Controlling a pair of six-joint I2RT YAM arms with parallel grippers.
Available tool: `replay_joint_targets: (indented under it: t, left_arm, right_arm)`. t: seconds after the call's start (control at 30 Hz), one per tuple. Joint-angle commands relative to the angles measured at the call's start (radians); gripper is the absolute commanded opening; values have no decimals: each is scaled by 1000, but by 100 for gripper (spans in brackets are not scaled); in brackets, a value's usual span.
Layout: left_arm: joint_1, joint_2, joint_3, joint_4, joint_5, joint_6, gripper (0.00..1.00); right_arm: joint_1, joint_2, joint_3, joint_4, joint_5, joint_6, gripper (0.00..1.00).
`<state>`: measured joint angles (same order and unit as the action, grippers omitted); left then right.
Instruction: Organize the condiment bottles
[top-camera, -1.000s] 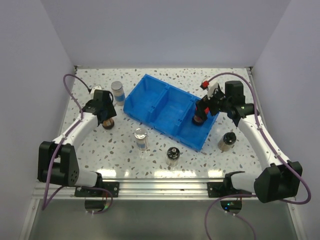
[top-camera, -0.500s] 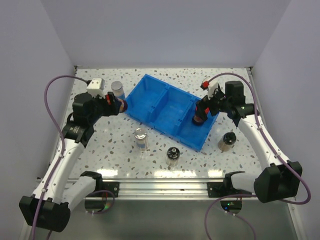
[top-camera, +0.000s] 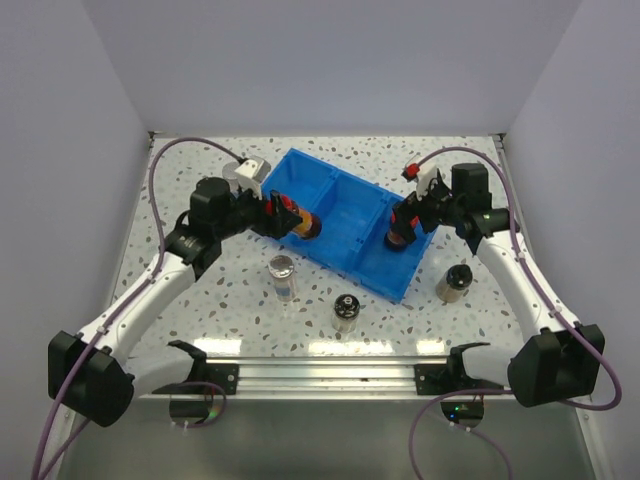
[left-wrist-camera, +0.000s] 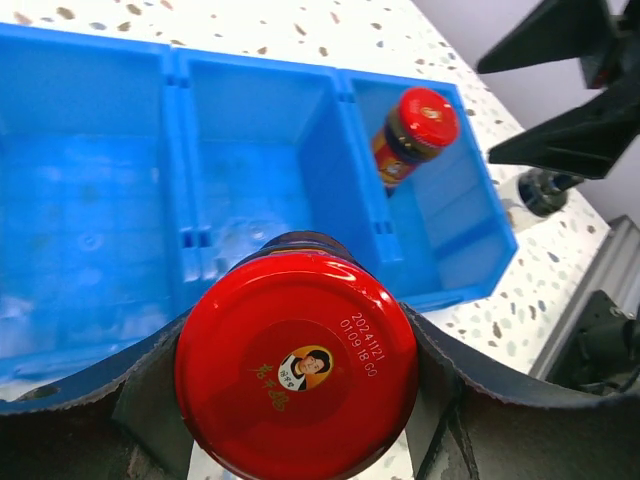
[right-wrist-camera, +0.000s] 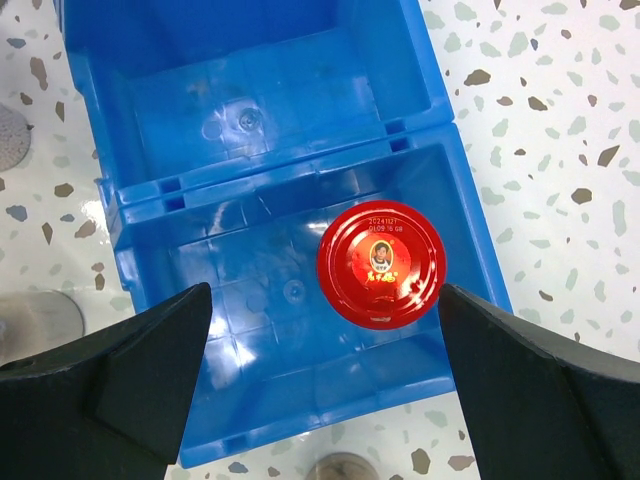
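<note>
My left gripper (top-camera: 297, 221) (left-wrist-camera: 296, 370) is shut on a dark jar with a red cap (left-wrist-camera: 296, 365), which it holds tilted above the left end of the blue bin (top-camera: 340, 215). A second red-capped jar (top-camera: 399, 238) (right-wrist-camera: 380, 263) (left-wrist-camera: 415, 130) stands upright in the bin's right compartment. My right gripper (top-camera: 408, 222) (right-wrist-camera: 325, 290) hangs open just over it, one finger on each side and neither touching. A clear jar with a silver lid (top-camera: 282, 275) and a black-topped shaker jar (top-camera: 347, 312) stand on the table in front of the bin.
Another clear jar (top-camera: 455, 283) stands right of the bin near my right forearm. A grey-lidded jar (top-camera: 236, 173) is half hidden behind my left wrist. The bin's left and middle compartments (left-wrist-camera: 90, 200) hold nothing. Walls close the table on three sides.
My left arm lifted the red-capped jar from the table at the left and carried it right, over the bin's left end. The right arm has not moved.
</note>
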<state>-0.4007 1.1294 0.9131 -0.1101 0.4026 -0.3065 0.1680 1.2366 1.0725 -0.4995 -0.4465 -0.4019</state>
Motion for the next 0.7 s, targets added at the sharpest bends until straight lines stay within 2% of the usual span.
replay_joint_targets:
  t: [0.0, 0.33, 0.67]
  left_arm:
    - [-70, 13, 89, 271, 50, -62, 0]
    - [-266, 176, 181, 317, -21, -62, 0]
    - [-412, 438, 346, 282, -111, -10, 0]
  right_arm:
    - [-5, -26, -3, 32, -27, -8, 99]
    - [-12, -43, -6, 49, 21, 14, 99]
    - [-90, -149, -69, 190, 152, 138, 99]
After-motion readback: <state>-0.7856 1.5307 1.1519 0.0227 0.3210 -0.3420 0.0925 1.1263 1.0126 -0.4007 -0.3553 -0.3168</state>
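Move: The left hand already holds a red-lidded jar; the tray's right-hand compartment lies about 25 cm to its right, 2 cm ahead and 18 cm below. The jar standing there is some 26 cm right, 5 cm ahead, 15 cm down; the silver-lidded jar is 8 cm back, level sideways, 14 cm down. From the open right hand, the standing jar is about 2 cm ahead, 2 cm left and 9 cm below. Left hand carries its jar 16 cm right towards the right-hand compartment; open right hand late withdraws 4 cm right, rising. ##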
